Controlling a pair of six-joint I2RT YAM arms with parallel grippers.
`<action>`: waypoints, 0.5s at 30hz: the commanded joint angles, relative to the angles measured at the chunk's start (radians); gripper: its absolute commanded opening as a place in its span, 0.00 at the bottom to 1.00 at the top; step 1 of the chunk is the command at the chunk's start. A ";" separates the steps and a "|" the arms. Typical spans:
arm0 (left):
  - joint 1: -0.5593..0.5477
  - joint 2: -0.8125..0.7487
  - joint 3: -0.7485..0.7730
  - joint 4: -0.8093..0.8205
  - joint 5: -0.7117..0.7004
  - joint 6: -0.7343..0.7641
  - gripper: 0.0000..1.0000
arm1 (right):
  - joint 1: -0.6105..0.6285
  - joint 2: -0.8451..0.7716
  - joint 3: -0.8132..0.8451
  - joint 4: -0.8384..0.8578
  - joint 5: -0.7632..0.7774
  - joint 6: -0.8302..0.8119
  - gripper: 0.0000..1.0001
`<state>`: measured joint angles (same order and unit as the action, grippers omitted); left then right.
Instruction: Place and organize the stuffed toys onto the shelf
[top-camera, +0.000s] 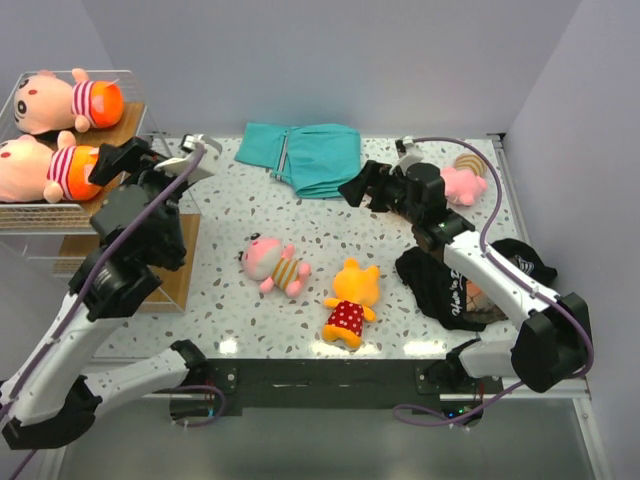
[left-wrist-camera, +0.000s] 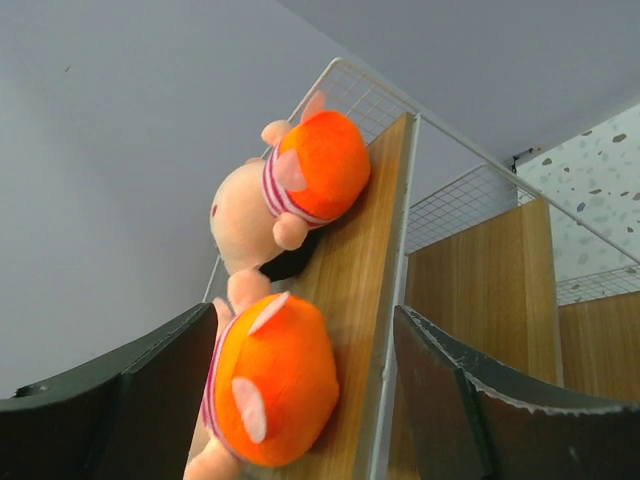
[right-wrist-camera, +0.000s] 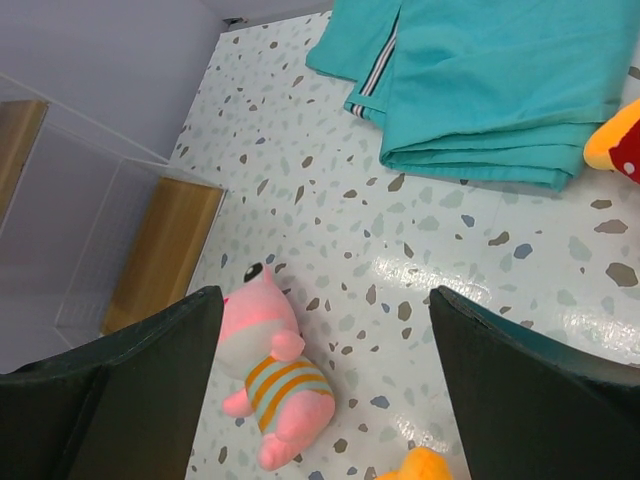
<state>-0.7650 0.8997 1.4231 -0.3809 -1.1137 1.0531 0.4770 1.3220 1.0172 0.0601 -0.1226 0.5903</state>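
Two peach stuffed toys in striped shirts and orange pants lie on the shelf's (top-camera: 128, 122) top board, one behind (top-camera: 70, 100) and one in front (top-camera: 50, 168). My left gripper (top-camera: 120, 160) is open at the feet of the front one. In the left wrist view that toy (left-wrist-camera: 270, 385) rests on the board (left-wrist-camera: 360, 260) between my spread fingers, with a gap to the right finger (left-wrist-camera: 450, 400). A pink striped toy (top-camera: 273, 264) and an orange toy in a red dotted dress (top-camera: 350, 300) lie mid-table. My right gripper (top-camera: 362, 188) hangs open above the table with nothing in it, the pink toy (right-wrist-camera: 270, 375) below its left finger.
A folded teal cloth (top-camera: 303, 155) lies at the back centre. A black garment (top-camera: 465, 285) is heaped under the right arm. Another pink toy (top-camera: 462, 184) sits at the back right. The shelf's lower wooden board (top-camera: 178, 262) juts onto the table at left.
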 joint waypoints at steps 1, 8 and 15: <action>0.004 0.085 0.062 0.036 0.002 -0.050 0.76 | 0.005 -0.026 0.041 0.003 0.023 -0.026 0.88; 0.004 0.298 0.195 -0.125 0.156 -0.362 0.75 | 0.008 -0.003 0.053 -0.009 -0.002 -0.015 0.88; 0.004 0.395 0.215 -0.168 0.550 -0.602 0.73 | 0.009 0.037 0.080 -0.057 0.029 -0.006 0.87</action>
<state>-0.7647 1.2716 1.6066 -0.5236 -0.8204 0.6445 0.4778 1.3407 1.0489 0.0265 -0.1200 0.5827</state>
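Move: The striped pink toy lies some 8 cm ahead of the left hand, about 19 cm to its right and roughly 45 cm below. The yellow bear lies about 20 cm farther right than that toy and 12 cm nearer the base, while the toy already left on the top shelf sits around 5 cm ahead of the left hand, 22 cm to its left and 10 cm below. From the right hand, the striped pink toy is about 23 cm left, 6 cm back and 22 cm down. Empty and still open, the left hand leaves the top shelf and the toy lying there, swinging some 13 cm to the right and about 10 cm forward, gathering speed and sinking roughly 5 cm, mostly late on, towards the open table and the striped pink toy. In the second half the wrist turns about 15 degrees clockwise, rolls its left side down some 10 degrees and tips the fingers slightly downward, with the gap between them unchanged and nothing touched. ##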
